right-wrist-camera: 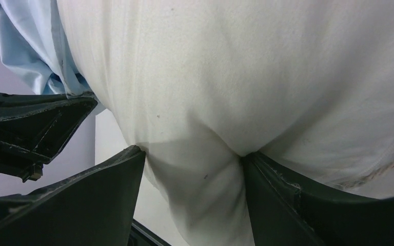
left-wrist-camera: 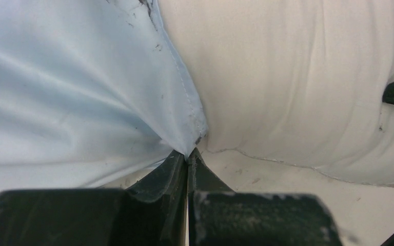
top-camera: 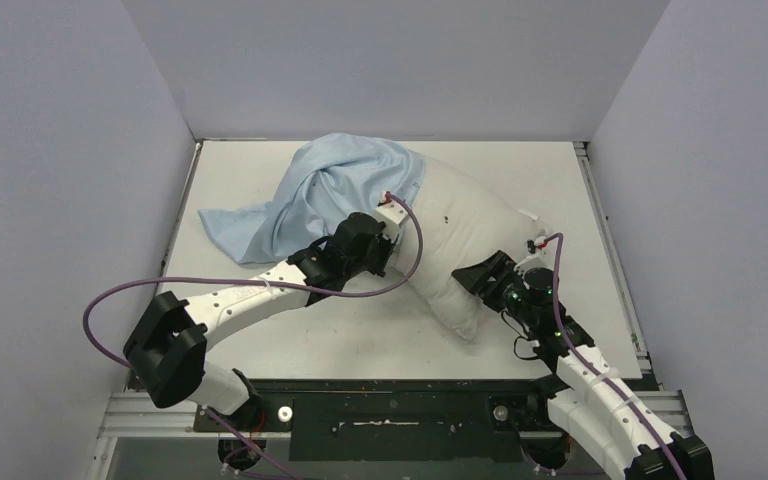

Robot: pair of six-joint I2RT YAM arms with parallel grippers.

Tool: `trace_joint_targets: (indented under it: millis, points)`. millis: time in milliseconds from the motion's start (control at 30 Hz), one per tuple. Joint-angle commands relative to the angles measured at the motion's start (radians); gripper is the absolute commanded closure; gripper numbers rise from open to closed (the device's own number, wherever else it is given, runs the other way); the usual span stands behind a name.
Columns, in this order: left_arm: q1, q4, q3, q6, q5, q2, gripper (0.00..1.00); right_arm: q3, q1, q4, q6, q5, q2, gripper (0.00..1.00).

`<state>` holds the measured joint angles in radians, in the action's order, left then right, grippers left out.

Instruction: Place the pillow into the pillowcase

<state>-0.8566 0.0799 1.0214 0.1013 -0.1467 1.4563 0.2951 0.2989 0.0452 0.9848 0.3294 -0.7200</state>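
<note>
The off-white pillow [top-camera: 460, 225] lies slantwise from the back middle of the table toward the near right. The light blue pillowcase [top-camera: 330, 185] covers its far left end and trails off to the left. My left gripper [top-camera: 388, 248] sits at the pillow's left flank, shut on the pillowcase's hem. In the left wrist view the closed tips [left-wrist-camera: 187, 154] pinch the stitched edge of the pillowcase [left-wrist-camera: 72, 92] beside the pillow [left-wrist-camera: 297, 77]. My right gripper [top-camera: 475, 283] is at the pillow's near end. A bulge of the pillow [right-wrist-camera: 267, 72] is squeezed in my right gripper [right-wrist-camera: 192, 154], with both fingers [right-wrist-camera: 267, 184] pressing in.
The white table [top-camera: 260, 340] is enclosed by pale walls [top-camera: 70, 150] on the left, back and right. A purple cable [top-camera: 110, 300] loops off the left arm over the near left. The left gripper's black body [right-wrist-camera: 31, 128] shows close by in the right wrist view.
</note>
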Motion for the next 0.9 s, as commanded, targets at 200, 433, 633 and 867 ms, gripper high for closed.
trace_joint_targets:
  millis: [200, 433, 633, 867]
  points:
    - [-0.03, -0.134, -0.026, -0.011, -0.028, -0.156, 1.0, 0.121, 0.057, -0.106, -0.108, -0.05, -0.012, 0.3]
    - [0.001, -0.117, -0.023, -0.018, -0.045, -0.195, 1.0, 0.365, 0.121, -0.47, -0.32, -0.254, -0.009, 0.2]
    - [0.036, -0.16, -0.028, 0.027, -0.016, -0.204, 1.0, 0.486, 0.195, -0.555, -0.507, -0.371, -0.049, 0.13]
    - [0.058, -0.187, -0.032, 0.056, 0.02, -0.203, 1.0, 0.565, 0.357, -0.54, -0.677, -0.488, -0.153, 0.1]
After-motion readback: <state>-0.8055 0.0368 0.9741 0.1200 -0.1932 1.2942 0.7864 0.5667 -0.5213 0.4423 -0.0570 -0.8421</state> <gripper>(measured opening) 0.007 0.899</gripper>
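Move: Just ahead of the right hand, whose parted fingers already straddle the near side of the pillow, its exposed middle lies about 11 cm out and 1 cm right, some 4 cm lower. The pillowcase mouth's middle is roughly 13 cm ahead and 11 cm left; the pillow's near corner hangs 11 cm back, straight behind and 8 cm lower. The left hand, already pinching the hem, has the pillow's middle about 9 cm ahead, 17 cm right and 6 cm below. Easing its squeeze on the pillow, the right hand spreads its fingers and rises about 6 cm after a tiny dip, rolling nearly 40 degrees so its left side drops, tips still against the bunched pillow. The left hand keeps its pinch on the pillowcase hem and lifts it about 5 cm, drawing it some 3 cm left, away from the right hand. ##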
